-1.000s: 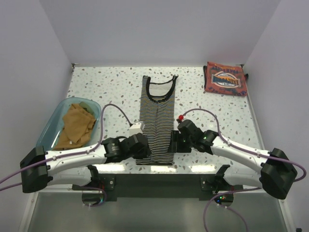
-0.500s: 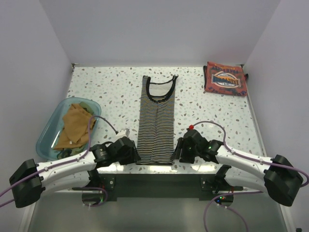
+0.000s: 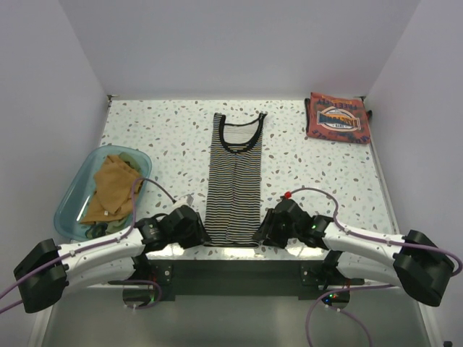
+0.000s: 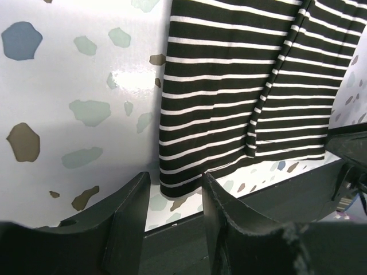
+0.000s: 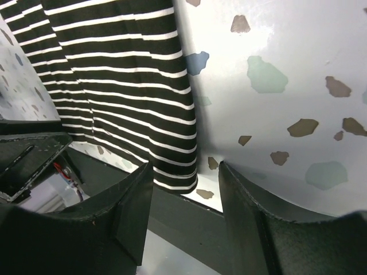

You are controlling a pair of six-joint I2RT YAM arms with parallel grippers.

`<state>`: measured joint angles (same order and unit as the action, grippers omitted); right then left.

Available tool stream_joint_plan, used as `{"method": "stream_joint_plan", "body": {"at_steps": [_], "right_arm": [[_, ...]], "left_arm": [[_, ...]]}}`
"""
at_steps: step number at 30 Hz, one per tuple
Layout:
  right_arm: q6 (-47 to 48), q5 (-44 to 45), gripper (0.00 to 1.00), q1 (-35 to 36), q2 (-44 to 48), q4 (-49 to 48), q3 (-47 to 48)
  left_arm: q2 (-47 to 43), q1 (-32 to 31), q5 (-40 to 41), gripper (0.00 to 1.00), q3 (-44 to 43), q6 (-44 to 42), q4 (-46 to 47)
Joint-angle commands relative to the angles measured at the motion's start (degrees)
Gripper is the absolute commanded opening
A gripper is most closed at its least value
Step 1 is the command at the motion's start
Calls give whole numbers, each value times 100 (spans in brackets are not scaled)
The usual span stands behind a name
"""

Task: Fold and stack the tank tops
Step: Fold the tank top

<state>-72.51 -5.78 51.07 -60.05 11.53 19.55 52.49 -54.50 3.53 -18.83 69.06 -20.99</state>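
Note:
A black-and-white striped tank top (image 3: 235, 181) lies flat and lengthwise in the middle of the table, neckline far, hem at the near edge. My left gripper (image 3: 201, 237) sits at its near left hem corner (image 4: 172, 186), open, the corner lying between the fingers (image 4: 127, 215). My right gripper (image 3: 262, 236) is at the near right hem corner (image 5: 186, 182), also open around that corner. A folded rust-red tank top (image 3: 338, 118) with a blue-white graphic rests at the far right. Mustard-orange tank tops (image 3: 112, 186) lie in the bin.
A translucent teal plastic bin (image 3: 74, 196) stands at the left of the table. The table's near edge (image 4: 275, 183) runs just under both grippers. White walls close in the left, right and far sides.
Both arms have drawn back toward the near edge, from beside the striped top's lower part to its hem corners. The striped top has not visibly shifted.

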Motion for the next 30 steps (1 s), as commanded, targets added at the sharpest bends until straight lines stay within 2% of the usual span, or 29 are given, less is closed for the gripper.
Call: {"method": "stream_joint_plan", "body": {"at_steps": [1,5,10,11,14,16,19,26,30], "right_arm": [[-264,104,52,87,-173,-203,-179],[-299,104,43,131,-261,-318,-311],[-211,95,41,149,-393,-450,-417],[-176,95,36,158,-419,-459,-417],[-97,112,20,167,-437,-432,-461],[-53,139,18,167,-394,-362,-531],[61,200,9,167,-227,-99,-566],[272,367,1,158,555,762,-628],[474,482,0,166,933,1149,-514]], "left_arm": [[112,18,-63,45,230,143,43],[112,18,-81,43,318,143,69],[288,27,-81,38,310,29,104],[332,27,-81,37,318,11,122],[358,18,-89,25,319,-32,122],[350,27,-63,18,319,-59,61],[324,27,-10,11,292,-103,-115],[174,18,69,0,319,-120,-379],[104,18,-36,0,292,-190,-371]]}}
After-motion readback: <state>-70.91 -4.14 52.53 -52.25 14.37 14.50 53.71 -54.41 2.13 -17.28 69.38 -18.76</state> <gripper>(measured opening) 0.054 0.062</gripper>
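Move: The striped tank top's near-left corner sits right between my left fingertips, a centimetre or so below; its near-right corner is about 15 cm to the right of that hand, level with it. That second corner lies about 1 cm left of my right hand and 2 cm below. The folded red top is some 45 cm ahead and 32 cm right of my right hand; the laundry bin stands around 16 cm ahead and 33 cm left of my left hand. I lower both half-open hands about 1 cm, edging slightly inward, and shut the fingers, pinching a near corner of the striped tank top in each. Then my right hand draws its corner right and back towards me, about 3 cm outward, while my left keeps its pinch nearly still on the other corner. ##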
